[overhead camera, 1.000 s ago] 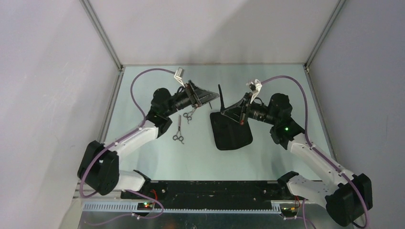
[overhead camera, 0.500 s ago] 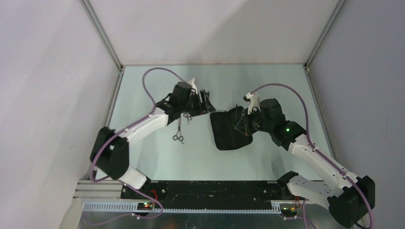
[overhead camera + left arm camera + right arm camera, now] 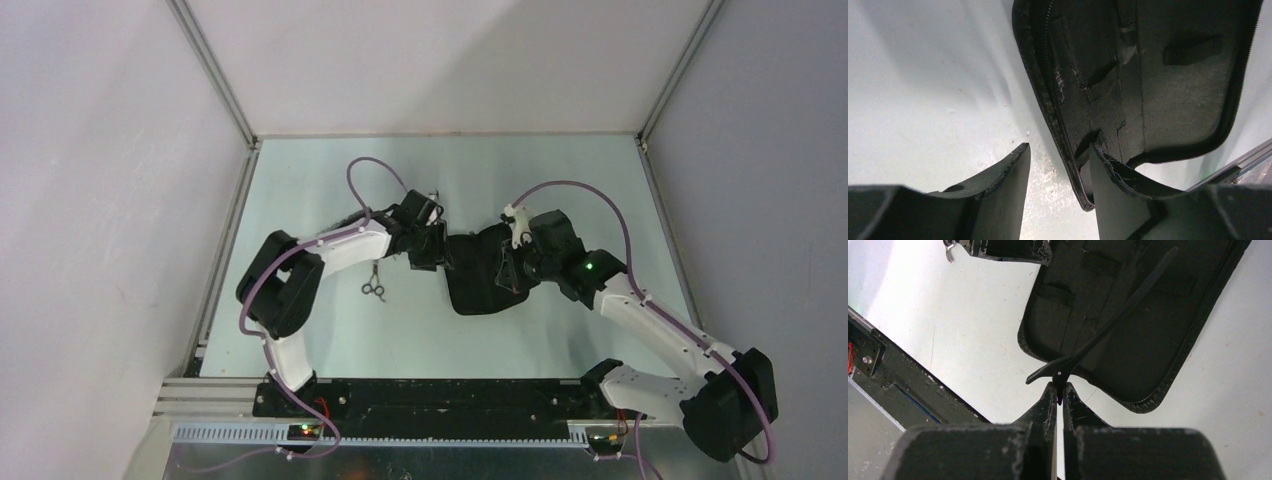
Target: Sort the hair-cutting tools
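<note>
The black pouch point(image 3: 478, 292) lies open mid-table, its inside showing elastic loops point(image 3: 1193, 50). My right gripper point(image 3: 1059, 390) is shut on the hinge end of a thin black hair clip point(image 3: 1118, 310), which slants out over the open pouch point(image 3: 1153, 340). From above, the right gripper point(image 3: 508, 268) hovers over the pouch's right half. My left gripper point(image 3: 1060, 150) is open, its fingers point(image 3: 1008, 175) straddling the pouch's zippered left edge point(image 3: 1048, 95), with a gap on the left side. One pair of silver scissors point(image 3: 373, 283) lies left of the pouch.
The left arm point(image 3: 340, 245) stretches low across the table toward the pouch, partly covering the area above the scissors. A black rail point(image 3: 908, 385) runs along the near table edge. Grey walls close the table on three sides.
The left arm has come down to the pouch's left edge. The right gripper, still holding the clip, has shifted a little over the pouch.
</note>
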### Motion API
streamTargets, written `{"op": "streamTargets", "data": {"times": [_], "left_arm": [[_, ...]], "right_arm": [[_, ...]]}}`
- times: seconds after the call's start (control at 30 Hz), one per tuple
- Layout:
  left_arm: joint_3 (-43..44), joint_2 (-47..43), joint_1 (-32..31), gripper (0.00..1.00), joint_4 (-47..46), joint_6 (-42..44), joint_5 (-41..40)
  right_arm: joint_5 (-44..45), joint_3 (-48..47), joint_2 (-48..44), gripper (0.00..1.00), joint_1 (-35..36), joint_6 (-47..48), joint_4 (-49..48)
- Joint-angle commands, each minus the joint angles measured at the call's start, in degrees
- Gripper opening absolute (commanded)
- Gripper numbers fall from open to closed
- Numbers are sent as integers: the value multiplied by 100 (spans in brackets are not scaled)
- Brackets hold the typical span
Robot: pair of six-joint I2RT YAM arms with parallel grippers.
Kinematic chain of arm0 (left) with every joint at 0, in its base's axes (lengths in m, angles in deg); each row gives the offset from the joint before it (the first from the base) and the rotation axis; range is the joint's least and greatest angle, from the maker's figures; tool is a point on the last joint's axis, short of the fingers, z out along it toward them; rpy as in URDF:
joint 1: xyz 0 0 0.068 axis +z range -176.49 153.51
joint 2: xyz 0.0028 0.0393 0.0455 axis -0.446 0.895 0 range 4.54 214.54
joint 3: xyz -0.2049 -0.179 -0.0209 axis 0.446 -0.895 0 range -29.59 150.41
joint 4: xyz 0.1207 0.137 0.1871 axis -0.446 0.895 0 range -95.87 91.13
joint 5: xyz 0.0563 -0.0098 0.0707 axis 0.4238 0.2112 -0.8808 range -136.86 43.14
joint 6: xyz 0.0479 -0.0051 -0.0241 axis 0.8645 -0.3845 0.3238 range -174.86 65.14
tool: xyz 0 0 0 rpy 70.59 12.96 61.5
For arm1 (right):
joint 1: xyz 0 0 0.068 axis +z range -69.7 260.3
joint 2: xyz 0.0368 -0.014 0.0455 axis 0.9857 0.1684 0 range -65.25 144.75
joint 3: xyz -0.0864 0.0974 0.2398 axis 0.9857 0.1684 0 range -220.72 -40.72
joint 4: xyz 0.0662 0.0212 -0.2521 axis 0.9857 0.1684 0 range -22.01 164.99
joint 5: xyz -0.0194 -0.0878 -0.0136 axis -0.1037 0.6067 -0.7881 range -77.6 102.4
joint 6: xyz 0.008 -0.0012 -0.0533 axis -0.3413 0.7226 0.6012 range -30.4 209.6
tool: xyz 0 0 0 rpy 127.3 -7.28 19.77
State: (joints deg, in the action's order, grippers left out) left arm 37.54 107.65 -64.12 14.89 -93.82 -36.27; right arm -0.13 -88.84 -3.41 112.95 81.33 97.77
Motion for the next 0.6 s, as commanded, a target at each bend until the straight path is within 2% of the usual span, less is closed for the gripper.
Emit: {"op": "streamTargets", "data": {"times": [0.0,0.17,0.23,0.3,0.33,0.4,0.57], "left_arm": [[225,221,-140,51,-47,54,-165],[230,370,-205,41,-142,5,-399],[248,416,-217,34,-179,-9,-427],[263,419,-224,24,-202,-8,-450],[260,411,-229,14,-192,-7,-494],[223,332,-229,2,-158,-11,-595],[126,-99,-243,0,125,86,-907]], "right_arm": [[149,-217,161,0,113,107,86],[159,-170,329,0,236,178,25],[200,-163,433,0,339,206,43],[253,-154,551,0,437,207,58],[274,-147,619,0,495,205,61],[299,-138,717,0,575,209,74],[310,-101,858,0,747,144,83]]}}
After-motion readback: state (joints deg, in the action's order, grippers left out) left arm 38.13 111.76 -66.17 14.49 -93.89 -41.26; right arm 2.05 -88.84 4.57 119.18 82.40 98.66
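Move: From the half-open left hand, the middle stretch of the pouch's left edge is almost directly beneath, about 3 cm down and 1 cm right, with the pouch's middle level ahead and 9 cm right. The near scissors lie 13 cm left, level ahead; the far scissors 9 cm ahead and 7 cm left. From the right hand, already holding a hair clip, the pouch's middle is roughly 9 cm ahead, 4 cm left and 13 cm below. The left hand sinks about 3 cm onto the open pouch's left edge with barely any sideways travel, and its fingers close from half open to shut, pinching the thin border. Meanwhile the right hand keeps its grip on the hair clip and lowers it some 4 cm towards the pouch, easing about 2 cm back and 2 cm left while its fingers tip more steeply down and turn slightly counter-clockwise. ##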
